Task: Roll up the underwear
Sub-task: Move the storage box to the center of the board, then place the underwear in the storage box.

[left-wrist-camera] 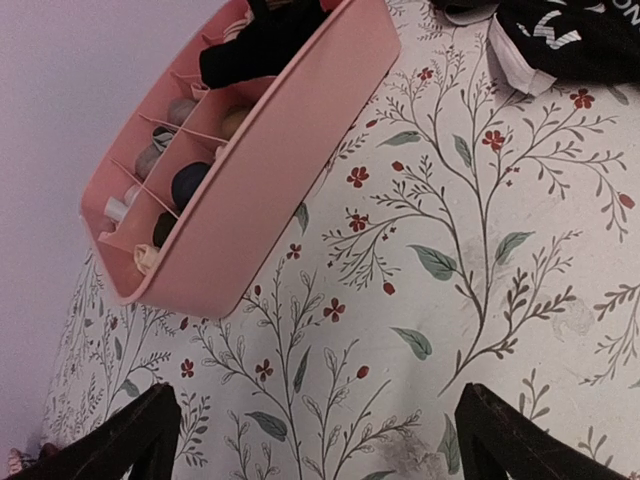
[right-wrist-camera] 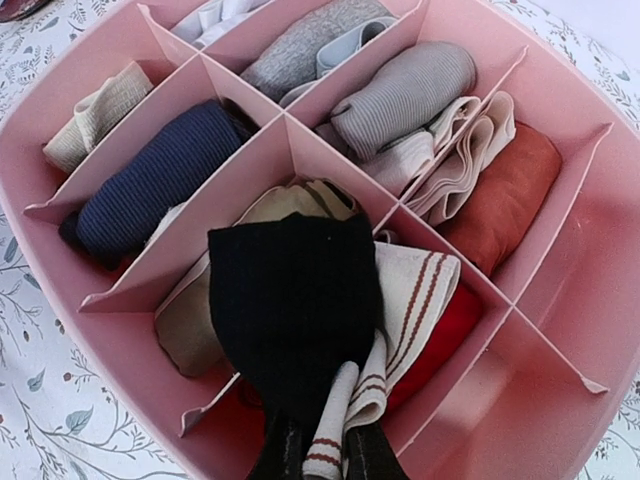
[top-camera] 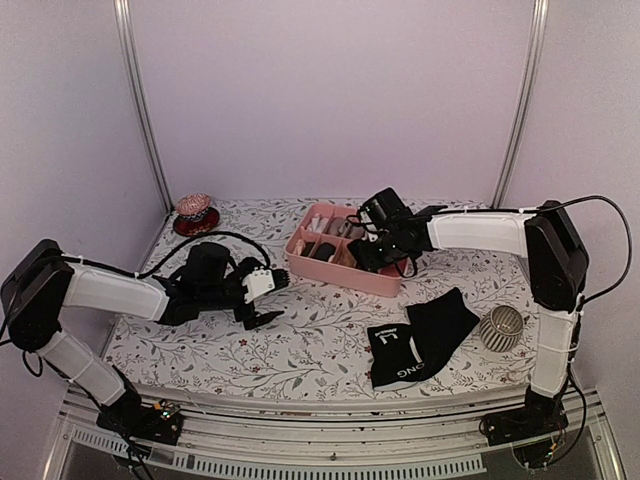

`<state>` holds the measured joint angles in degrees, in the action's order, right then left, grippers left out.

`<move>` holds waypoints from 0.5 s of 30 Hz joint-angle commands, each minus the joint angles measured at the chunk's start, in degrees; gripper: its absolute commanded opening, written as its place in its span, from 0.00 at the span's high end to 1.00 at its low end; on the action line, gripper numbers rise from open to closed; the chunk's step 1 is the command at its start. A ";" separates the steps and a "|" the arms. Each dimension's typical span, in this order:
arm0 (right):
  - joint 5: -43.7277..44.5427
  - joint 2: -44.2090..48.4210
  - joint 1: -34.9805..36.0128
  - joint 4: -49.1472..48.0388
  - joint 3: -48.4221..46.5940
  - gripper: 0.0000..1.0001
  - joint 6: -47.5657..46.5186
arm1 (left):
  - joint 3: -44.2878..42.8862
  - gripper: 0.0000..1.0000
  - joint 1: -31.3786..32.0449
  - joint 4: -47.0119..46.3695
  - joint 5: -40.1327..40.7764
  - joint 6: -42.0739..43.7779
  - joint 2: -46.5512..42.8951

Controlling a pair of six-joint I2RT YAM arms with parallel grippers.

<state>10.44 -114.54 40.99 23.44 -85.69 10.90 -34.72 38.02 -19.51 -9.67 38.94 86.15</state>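
A black underwear with white letters on its black waistband lies flat on the floral tablecloth at the front right; its edge also shows in the left wrist view. My right gripper is shut on a rolled black underwear with a cream, red-striped band. It holds the roll over a near compartment of the pink tray. My left gripper hangs open above bare cloth to the left of the tray, with nothing between its fingers.
The tray's compartments hold several rolled bundles: grey, navy, rust, red. A grey ribbed round object sits at the right edge. A red patterned object stands at the back left corner.
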 commanded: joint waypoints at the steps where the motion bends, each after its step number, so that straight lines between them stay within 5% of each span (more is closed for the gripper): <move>1: 4.93 4.20 0.43 7.14 0.74 0.98 3.45 | -0.96 0.02 -1.01 -1.97 -0.15 -1.68 -1.03; 9: 13.32 -1.25 -0.03 19.29 -15.66 0.98 18.89 | -1.39 0.01 -1.58 -2.66 1.12 -2.72 -0.10; 15: 15.92 -2.62 -2.31 21.32 -18.37 0.98 28.37 | -1.66 0.02 -1.72 -2.72 1.30 -2.90 0.52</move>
<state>22.41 -114.98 40.51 39.72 -102.76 29.82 -34.94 36.91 -20.75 -8.62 36.91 86.17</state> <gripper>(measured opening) 0.103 0.985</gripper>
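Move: The right hand, already pinching the rolled black underwear, is down at the front of the pink storage box; the box's middle lies about 6 cm to its left, 4 cm ahead and slightly lower. The box's empty front compartment is some 4 cm to the hand's right and 1 cm back, while the black garments on the board lie roughly 18 cm back and 11 cm right. From the idle left hand the box's middle is about 12 cm ahead and 16 cm right. Having brought the box in, the right hand first eases a couple of centimetres to the right, then lifts quickly out of the storage box, ending about 8 cm higher, with some 3 cm of drift forward and as much to the right. As it rises, the wrist turns clockwise by roughly 20 degrees, and the closed fingers keep their pinch on the rolled underwear, coming free of the box and leaving the roll hanging above it. ##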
